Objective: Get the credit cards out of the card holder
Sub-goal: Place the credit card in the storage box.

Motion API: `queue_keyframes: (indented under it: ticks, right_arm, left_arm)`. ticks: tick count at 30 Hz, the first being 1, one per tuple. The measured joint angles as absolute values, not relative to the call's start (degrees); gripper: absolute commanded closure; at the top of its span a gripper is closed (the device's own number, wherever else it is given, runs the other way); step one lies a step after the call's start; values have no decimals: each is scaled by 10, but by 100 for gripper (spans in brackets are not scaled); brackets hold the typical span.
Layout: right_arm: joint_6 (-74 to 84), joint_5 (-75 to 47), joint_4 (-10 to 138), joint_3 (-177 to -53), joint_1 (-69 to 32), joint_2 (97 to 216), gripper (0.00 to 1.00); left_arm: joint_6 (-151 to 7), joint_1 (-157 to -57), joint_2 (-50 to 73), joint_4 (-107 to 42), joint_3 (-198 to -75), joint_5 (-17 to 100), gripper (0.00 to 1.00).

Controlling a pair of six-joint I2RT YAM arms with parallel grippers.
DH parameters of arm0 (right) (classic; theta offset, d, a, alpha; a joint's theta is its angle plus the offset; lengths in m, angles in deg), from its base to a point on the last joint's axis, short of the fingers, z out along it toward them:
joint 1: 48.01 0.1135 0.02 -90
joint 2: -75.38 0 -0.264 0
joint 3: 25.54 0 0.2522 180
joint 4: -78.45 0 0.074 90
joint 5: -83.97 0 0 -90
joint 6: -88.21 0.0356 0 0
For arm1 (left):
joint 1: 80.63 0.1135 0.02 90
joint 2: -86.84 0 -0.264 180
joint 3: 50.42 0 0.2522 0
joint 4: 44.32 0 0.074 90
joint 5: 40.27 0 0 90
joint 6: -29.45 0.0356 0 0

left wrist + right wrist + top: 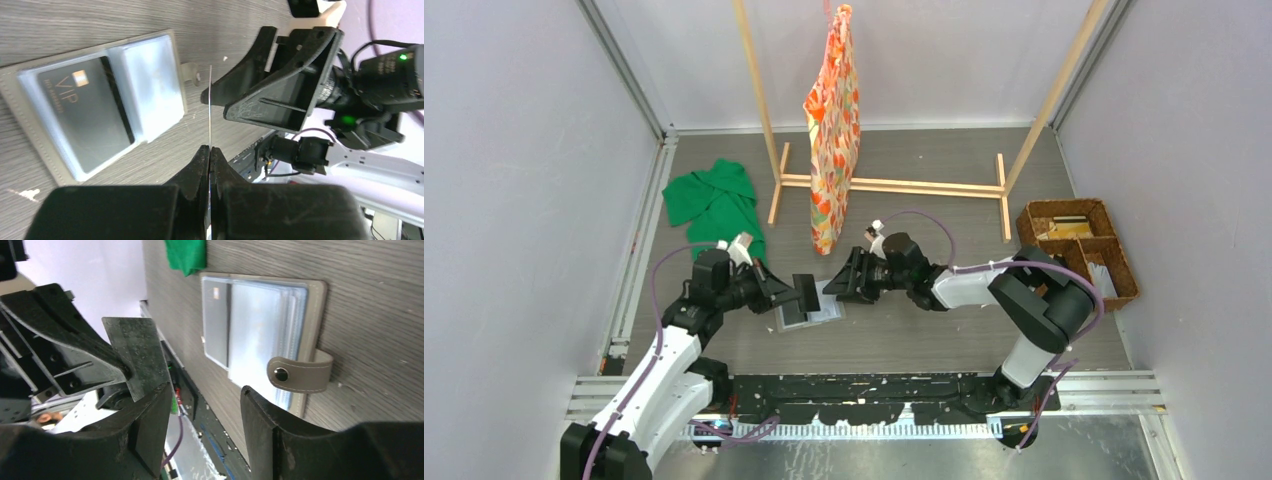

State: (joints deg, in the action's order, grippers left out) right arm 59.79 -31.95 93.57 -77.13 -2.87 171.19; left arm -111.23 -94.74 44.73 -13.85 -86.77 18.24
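Note:
The grey card holder (821, 313) lies open on the table between the two arms. Its strap with a snap (300, 373) sticks out on one side. A grey VIP credit card (82, 112) sits in one translucent pocket. My left gripper (210, 148) is shut on a dark credit card (806, 293), held upright above the holder and seen edge-on as a thin line (210, 100). My right gripper (205, 390) is open, with nothing between its fingers. It faces the held card (136, 356), which lies just beyond its left finger.
A green cloth (714, 200) lies at the back left. A wooden rack (889, 185) with a hanging orange patterned garment (834, 120) stands behind the grippers. A brown wicker basket (1079, 250) sits at the right edge.

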Motion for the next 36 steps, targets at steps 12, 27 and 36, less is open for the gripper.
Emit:
queue_keyframes:
  ticks: [12,27,36]
  right_arm:
    - [783,-407,1342,-731,-40,1875,47]
    - [834,-430,1429,-731,-42,1878,99]
    - [784,-379,1277,-652,-60,1736,99]
  left_arm:
    - [-1152,-947,411,-228,-867,123,99]
    - [-1157,-946,382,-249,-867,117,98]
    - [-1126,-945,357,-194,-901,133,54]
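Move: The credit card is already pinched at its edge in my left fingers, its middle 2 cm to their right, 1 cm ahead and 1 cm lower. From my open right fingers the card lies 6 cm left, 2 cm back and 3 cm up; those fingers are 8 cm right, 3 cm ahead and 4 cm below my left hand. The card holder lies on the table 5 cm left of my right hand, 3 cm back and 6 cm lower. The storage box is roughly 53 cm to its right, 10 cm ahead. I raise my right hand about 5 cm, first edging it some 2 cm left to the card, and tip its left-pointing fingers up towards level by about 25 degrees. My left hand brings the card 2 cm right and 1 to 2 cm forward. My right fingers shut on the card's free edge, my left fingers open to let go, and my right hand draws the card 3 to 4 cm to the right. ##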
